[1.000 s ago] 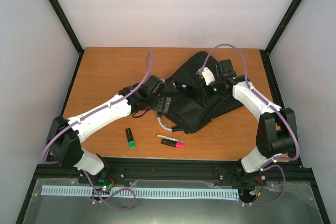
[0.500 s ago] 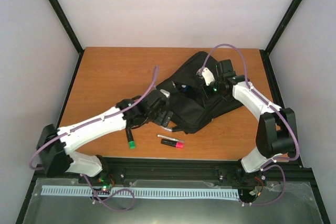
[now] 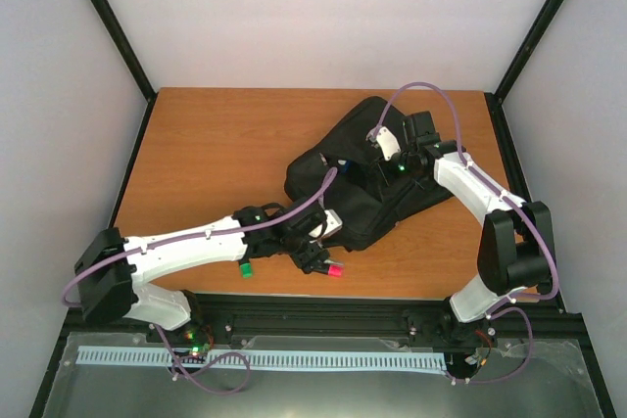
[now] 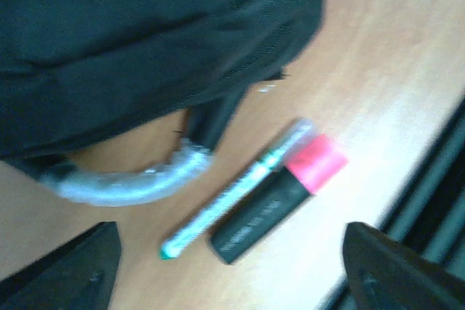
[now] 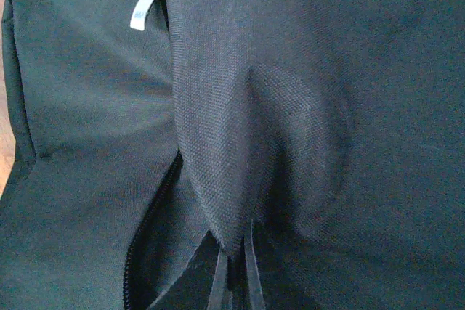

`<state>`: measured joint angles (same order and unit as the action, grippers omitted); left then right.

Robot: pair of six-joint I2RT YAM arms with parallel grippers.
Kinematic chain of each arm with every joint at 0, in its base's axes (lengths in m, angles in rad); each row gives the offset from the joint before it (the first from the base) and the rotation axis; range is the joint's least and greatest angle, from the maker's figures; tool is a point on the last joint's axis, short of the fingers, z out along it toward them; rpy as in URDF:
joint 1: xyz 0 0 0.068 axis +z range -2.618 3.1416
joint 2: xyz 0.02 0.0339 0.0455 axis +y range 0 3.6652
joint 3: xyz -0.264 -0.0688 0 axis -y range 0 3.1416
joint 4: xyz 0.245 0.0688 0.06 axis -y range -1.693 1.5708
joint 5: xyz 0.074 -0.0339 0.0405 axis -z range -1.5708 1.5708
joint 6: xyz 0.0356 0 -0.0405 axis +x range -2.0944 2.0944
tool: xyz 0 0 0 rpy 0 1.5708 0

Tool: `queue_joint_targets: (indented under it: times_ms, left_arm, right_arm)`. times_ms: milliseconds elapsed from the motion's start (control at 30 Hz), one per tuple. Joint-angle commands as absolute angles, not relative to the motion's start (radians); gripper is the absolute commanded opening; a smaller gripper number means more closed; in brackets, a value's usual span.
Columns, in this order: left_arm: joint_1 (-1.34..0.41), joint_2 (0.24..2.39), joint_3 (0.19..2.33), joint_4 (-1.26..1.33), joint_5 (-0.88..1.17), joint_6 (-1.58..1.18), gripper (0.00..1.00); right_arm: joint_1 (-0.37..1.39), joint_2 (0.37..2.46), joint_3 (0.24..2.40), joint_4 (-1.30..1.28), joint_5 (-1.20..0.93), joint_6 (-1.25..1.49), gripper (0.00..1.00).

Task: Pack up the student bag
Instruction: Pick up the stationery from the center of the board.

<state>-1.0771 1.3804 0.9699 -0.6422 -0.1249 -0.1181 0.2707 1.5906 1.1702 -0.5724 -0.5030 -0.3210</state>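
The student bag (image 3: 377, 168), black and soft, lies at the table's right centre. Its grey-silver handle (image 4: 131, 183) shows in the left wrist view. My right gripper (image 3: 389, 156) is shut on a raised fold of the bag's fabric (image 5: 232, 179), beside a partly open zip (image 5: 149, 237). My left gripper (image 3: 318, 257) hangs open just above a black highlighter with a pink cap (image 4: 280, 201) and a thin pen (image 4: 236, 197). Both lie side by side on the wood, between the spread fingers (image 4: 73, 266). The fingers touch neither of them.
A black marker with a green cap (image 3: 245, 267) lies by the left forearm near the front edge. A grey zip pull (image 5: 145, 5) hangs on the bag. The black rail (image 3: 392, 305) runs along the table's near edge, close to the highlighter.
My left arm has drawn back from the bag's left side toward the front edge and now hovers over the pink-capped highlighter and pen. My right gripper has kept its hold on the bag.
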Motion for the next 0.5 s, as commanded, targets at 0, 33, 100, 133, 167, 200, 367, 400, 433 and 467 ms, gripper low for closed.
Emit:
queue_joint_targets:
  times_ms: [0,33,100,133,167,200,367,400,433,467]
  left_arm:
    - [-1.081,1.386,0.973,-0.639,0.075,-0.006,0.78]
    - [-1.083,1.4,0.975,-0.648,0.097,0.005,0.71]
    - [-1.096,1.435,0.988,-0.667,0.105,0.02,0.6]
    - [-1.104,1.455,0.995,-0.676,0.104,0.027,0.56]
    - [-1.11,1.474,1.002,-0.685,0.099,0.033,0.54]
    - [-1.117,1.494,1.009,-0.69,0.084,0.037,0.53]
    - [-1.155,1.567,1.026,-0.691,0.018,0.066,0.53]
    - [-1.158,1.584,1.035,-0.695,0.012,0.064,0.53]
    - [-1.16,1.612,1.045,-0.701,0.008,0.058,0.51]
    - [-1.163,1.629,1.056,-0.706,0.002,0.051,0.5]
  right_arm:
    - [0.282,1.587,1.196,-0.571,-0.57,-0.338,0.03]
    - [0.282,1.588,1.196,-0.573,-0.571,-0.338,0.03]
    - [0.282,1.59,1.198,-0.574,-0.571,-0.339,0.03]
    - [0.282,1.59,1.198,-0.574,-0.57,-0.339,0.03]
    - [0.281,1.589,1.198,-0.575,-0.571,-0.34,0.03]
    - [0.282,1.589,1.198,-0.575,-0.571,-0.34,0.03]
    - [0.282,1.585,1.197,-0.575,-0.57,-0.342,0.03]
    - [0.281,1.585,1.197,-0.575,-0.569,-0.342,0.03]
    - [0.281,1.585,1.197,-0.575,-0.569,-0.342,0.03]
    - [0.282,1.586,1.196,-0.576,-0.57,-0.342,0.03]
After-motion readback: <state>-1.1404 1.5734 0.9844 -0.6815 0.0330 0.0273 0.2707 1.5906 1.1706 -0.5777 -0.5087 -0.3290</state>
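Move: The pink-capped marker lies some 10 cm below the left hand, about 4 cm back and 4 cm to its right. The thin pen lies alongside, roughly 2 cm farther out than the marker; the green-capped marker is about 16 cm left and 2 cm back from the hand. The bag's handle loop is some 4 cm ahead. From the right hand, still pinching the bag's cloth, the pink-capped marker is about 23 cm back and 14 cm left. Left hand sinks about 6 cm and backs 5 cm towards the pink-capped marker, turning clockwise, fingers closing halfway. ##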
